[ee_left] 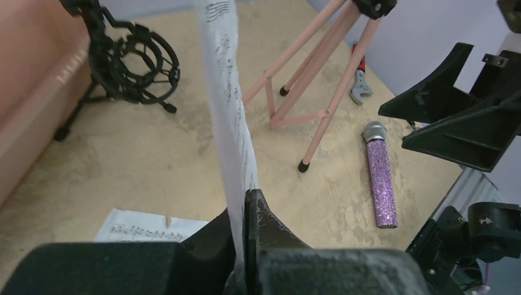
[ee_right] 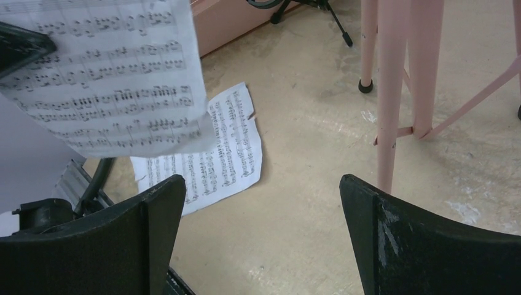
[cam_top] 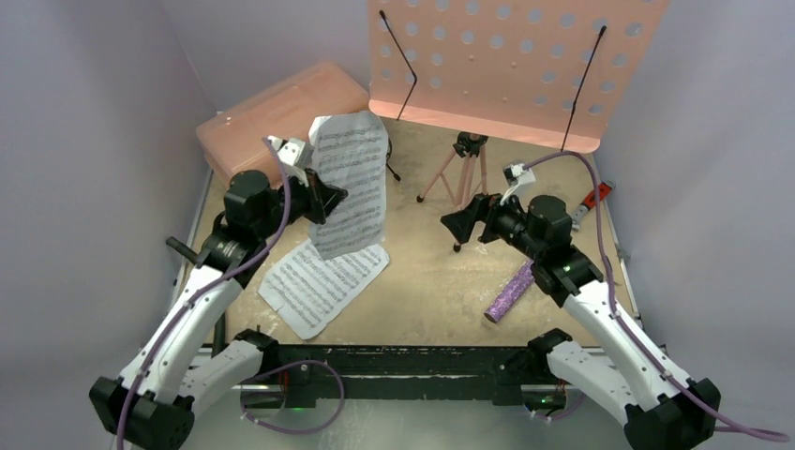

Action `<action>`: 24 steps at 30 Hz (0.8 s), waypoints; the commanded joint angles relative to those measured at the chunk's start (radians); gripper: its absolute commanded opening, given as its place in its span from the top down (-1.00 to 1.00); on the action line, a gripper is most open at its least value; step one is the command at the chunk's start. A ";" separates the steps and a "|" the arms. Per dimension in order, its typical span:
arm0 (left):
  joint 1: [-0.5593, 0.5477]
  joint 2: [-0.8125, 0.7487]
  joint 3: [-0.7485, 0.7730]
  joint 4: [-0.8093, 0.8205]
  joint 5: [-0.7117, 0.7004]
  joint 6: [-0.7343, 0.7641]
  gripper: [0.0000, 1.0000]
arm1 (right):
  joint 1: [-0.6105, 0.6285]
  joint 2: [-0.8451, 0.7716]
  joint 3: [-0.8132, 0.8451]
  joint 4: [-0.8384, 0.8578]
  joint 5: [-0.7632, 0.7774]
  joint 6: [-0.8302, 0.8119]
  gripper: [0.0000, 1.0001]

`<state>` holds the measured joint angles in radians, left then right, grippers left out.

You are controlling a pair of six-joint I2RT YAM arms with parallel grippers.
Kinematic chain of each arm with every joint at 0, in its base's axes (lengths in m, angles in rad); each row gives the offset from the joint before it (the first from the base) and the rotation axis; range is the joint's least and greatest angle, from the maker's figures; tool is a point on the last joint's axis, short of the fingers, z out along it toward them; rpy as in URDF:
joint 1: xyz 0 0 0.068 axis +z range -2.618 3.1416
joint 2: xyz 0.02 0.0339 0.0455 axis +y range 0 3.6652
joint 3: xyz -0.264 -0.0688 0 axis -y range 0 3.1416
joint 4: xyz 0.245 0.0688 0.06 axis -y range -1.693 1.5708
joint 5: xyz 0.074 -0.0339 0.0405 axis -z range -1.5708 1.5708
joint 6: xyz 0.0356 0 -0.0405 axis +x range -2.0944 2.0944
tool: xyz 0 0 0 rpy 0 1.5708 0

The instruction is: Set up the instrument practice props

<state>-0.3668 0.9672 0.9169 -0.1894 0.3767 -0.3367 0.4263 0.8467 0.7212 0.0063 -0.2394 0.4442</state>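
My left gripper point(cam_top: 330, 199) point(ee_left: 246, 203) is shut on the edge of a white sheet-music page point(cam_top: 352, 183) point(ee_left: 227, 92) and holds it upright above the table. A second page point(cam_top: 323, 281) point(ee_right: 215, 153) lies flat below it. The pink music stand point(cam_top: 516, 66) rises at the back on thin tripod legs point(ee_left: 307, 67) point(ee_right: 390, 92). My right gripper point(cam_top: 461, 225) point(ee_right: 261, 184) hangs open and empty near the stand's legs, facing the held page. The glittery purple microphone point(cam_top: 509, 292) point(ee_left: 381, 178) lies on the table under the right arm. The black shock-mount tripod point(ee_left: 132, 64) stands behind the held page.
A big pink plastic case point(cam_top: 272, 112) lies at the back left. A red-handled wrench point(cam_top: 592, 199) point(ee_left: 357, 80) rests at the right edge. Pale walls close in the table on the left, back and right.
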 commanded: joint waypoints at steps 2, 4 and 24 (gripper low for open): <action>0.003 -0.122 0.027 -0.047 -0.088 0.119 1.00 | -0.001 -0.044 0.023 -0.002 -0.048 -0.001 -0.95; 0.003 -0.157 0.028 -0.057 -0.111 0.143 1.00 | -0.001 -0.056 0.032 -0.003 -0.063 -0.006 -0.95; 0.003 -0.255 0.224 -0.094 -0.332 0.224 1.00 | -0.001 -0.218 0.319 -0.336 -0.001 -0.131 -0.96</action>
<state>-0.3668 0.7017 1.0485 -0.3378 0.0708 -0.1497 0.4263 0.6407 0.9058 -0.2386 -0.2756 0.3664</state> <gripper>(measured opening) 0.003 0.976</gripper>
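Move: The left gripper is shut on the raised music sheet. The music stand's lower lip lies some 24 cm to its right, 10 cm ahead and roughly 11 cm higher. On the table about 26 cm below lies the other sheet, around 7 cm back and 5 cm left; the black mount stands some 21 cm ahead and 4 cm right. From the right gripper, empty, the lip is about 10 cm ahead, 2 cm right and 12 cm up. Keep the music sheet pinched and raise the left gripper about 10 cm while carrying it some 7 cm left and slightly back, away from the stand, tipping the fingers up some 20 degrees and swinging them counter-clockwise. Lift the right gripper too, speeding up late, and draw it back about 6 cm from the stand, fingers wide open and tipping up a little. ##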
